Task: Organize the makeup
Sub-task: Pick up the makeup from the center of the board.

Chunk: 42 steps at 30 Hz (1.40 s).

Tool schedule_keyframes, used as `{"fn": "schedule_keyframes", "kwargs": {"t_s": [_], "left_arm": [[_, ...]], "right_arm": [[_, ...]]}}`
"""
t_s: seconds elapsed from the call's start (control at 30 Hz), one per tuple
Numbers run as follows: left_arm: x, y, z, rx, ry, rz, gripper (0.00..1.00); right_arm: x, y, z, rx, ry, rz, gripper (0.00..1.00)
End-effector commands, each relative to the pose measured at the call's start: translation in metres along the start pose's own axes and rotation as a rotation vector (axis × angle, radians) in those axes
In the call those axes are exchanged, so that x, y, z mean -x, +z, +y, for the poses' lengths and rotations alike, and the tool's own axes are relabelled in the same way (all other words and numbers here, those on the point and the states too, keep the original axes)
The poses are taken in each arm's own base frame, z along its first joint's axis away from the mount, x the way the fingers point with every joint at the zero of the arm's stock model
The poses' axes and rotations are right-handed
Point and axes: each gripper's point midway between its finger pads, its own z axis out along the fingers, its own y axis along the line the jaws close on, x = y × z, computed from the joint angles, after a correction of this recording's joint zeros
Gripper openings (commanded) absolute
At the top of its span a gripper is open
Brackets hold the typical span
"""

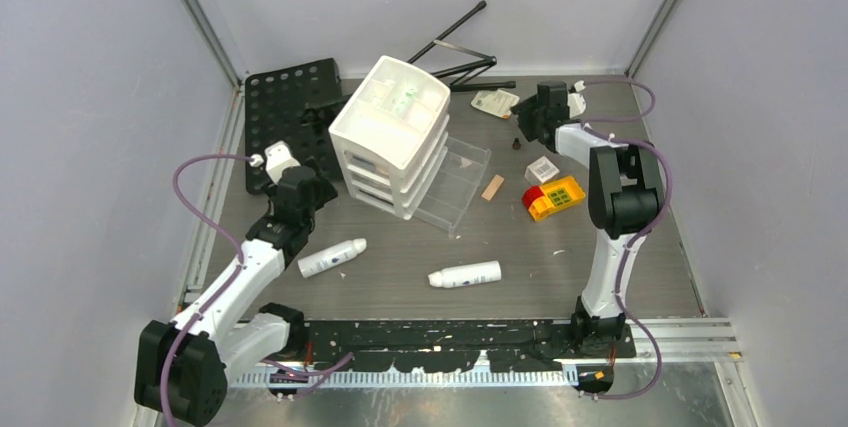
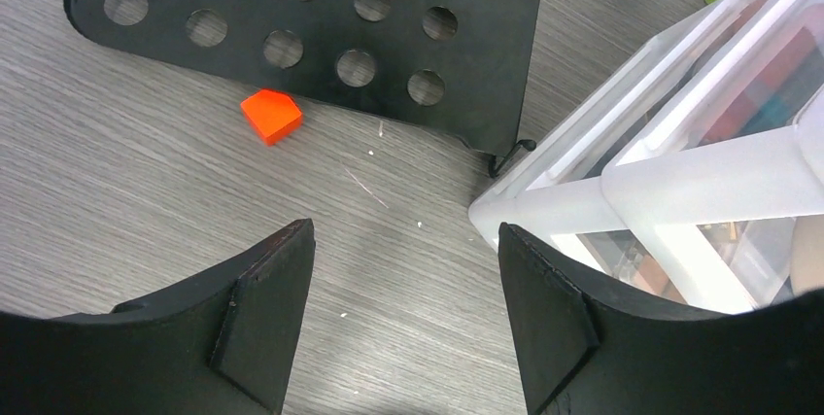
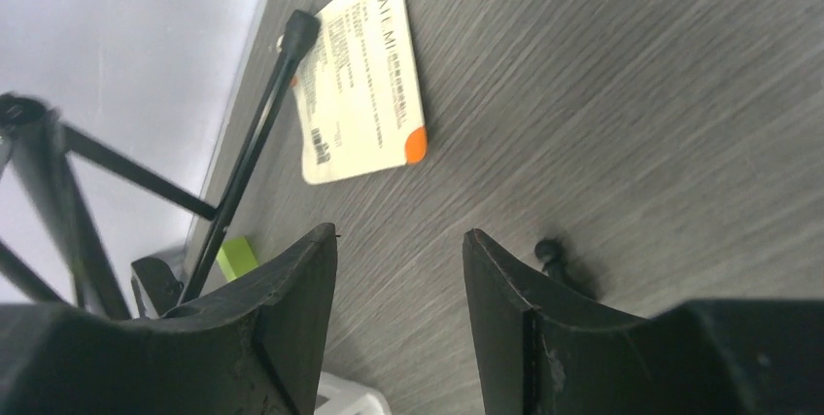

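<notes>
Two white bottles lie on the table, one left of centre (image 1: 332, 258) and one in the middle (image 1: 465, 274). A white drawer organizer (image 1: 390, 137) stands behind them with a clear drawer (image 1: 455, 182) pulled out. Coloured items show through its walls in the left wrist view (image 2: 768, 85). My left gripper (image 1: 305, 185) is open and empty over bare table beside the organizer's left corner (image 2: 405, 240). My right gripper (image 1: 527, 119) is open and empty at the back right (image 3: 400, 240), near a cream sachet (image 3: 364, 75) and a small black item (image 3: 549, 252).
A black perforated plate (image 1: 290, 107) lies behind the left gripper, with an orange block (image 2: 272, 115) at its edge. Black stand legs (image 1: 460, 47) lie at the back. A tan wooden block (image 1: 492, 187), a small clear box (image 1: 540, 169) and a red-and-yellow block (image 1: 553, 197) sit right of the organizer.
</notes>
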Motion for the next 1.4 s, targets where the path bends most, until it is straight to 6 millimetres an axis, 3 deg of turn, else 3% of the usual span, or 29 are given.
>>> {"fn": "schedule_keyframes", "kwargs": {"t_s": [0.0, 0.17, 0.37, 0.73, 1.37], "left_arm": [[0.028, -0.006, -0.01, -0.021, -0.019, -0.081, 0.71], [0.028, -0.006, -0.012, -0.03, -0.02, -0.082, 0.71], [0.027, -0.005, -0.013, -0.03, -0.017, -0.08, 0.71], [0.027, -0.004, -0.012, -0.027, -0.014, -0.08, 0.71], [0.026, -0.003, -0.013, -0.03, -0.011, -0.079, 0.71]], "right_arm": [[0.012, 0.018, 0.018, 0.092, 0.067, 0.035, 0.55], [0.017, 0.032, 0.004, 0.072, 0.079, 0.029, 0.56], [0.005, 0.044, 0.006, 0.115, 0.106, 0.117, 0.59], [-0.01, 0.064, -0.009, 0.082, 0.167, 0.161, 0.59], [-0.027, 0.081, -0.019, 0.071, 0.249, 0.219, 0.58]]}}
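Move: The makeup card lies flat on the board ahead of my open right hand, about 7 cm farther out, 6 cm to the left and 8 cm below. A small black bolt lies 4 cm back and 2 cm left of that hand, and a tripod leg's end reaches over the card's far edge, some 12 cm ahead and 3 cm left. From my left hand the card is roughly 27 cm ahead and 41 cm to the right. I sink my right hand about 5 cm towards the board, edging a little forward and right. Then I level off and slide low over the wood, some 4 cm forward and bending left, up to the card's orange near corner, rolling the hand about 20 degrees so its left side rises. My fingers stay open; no touch on the card can be made out. ##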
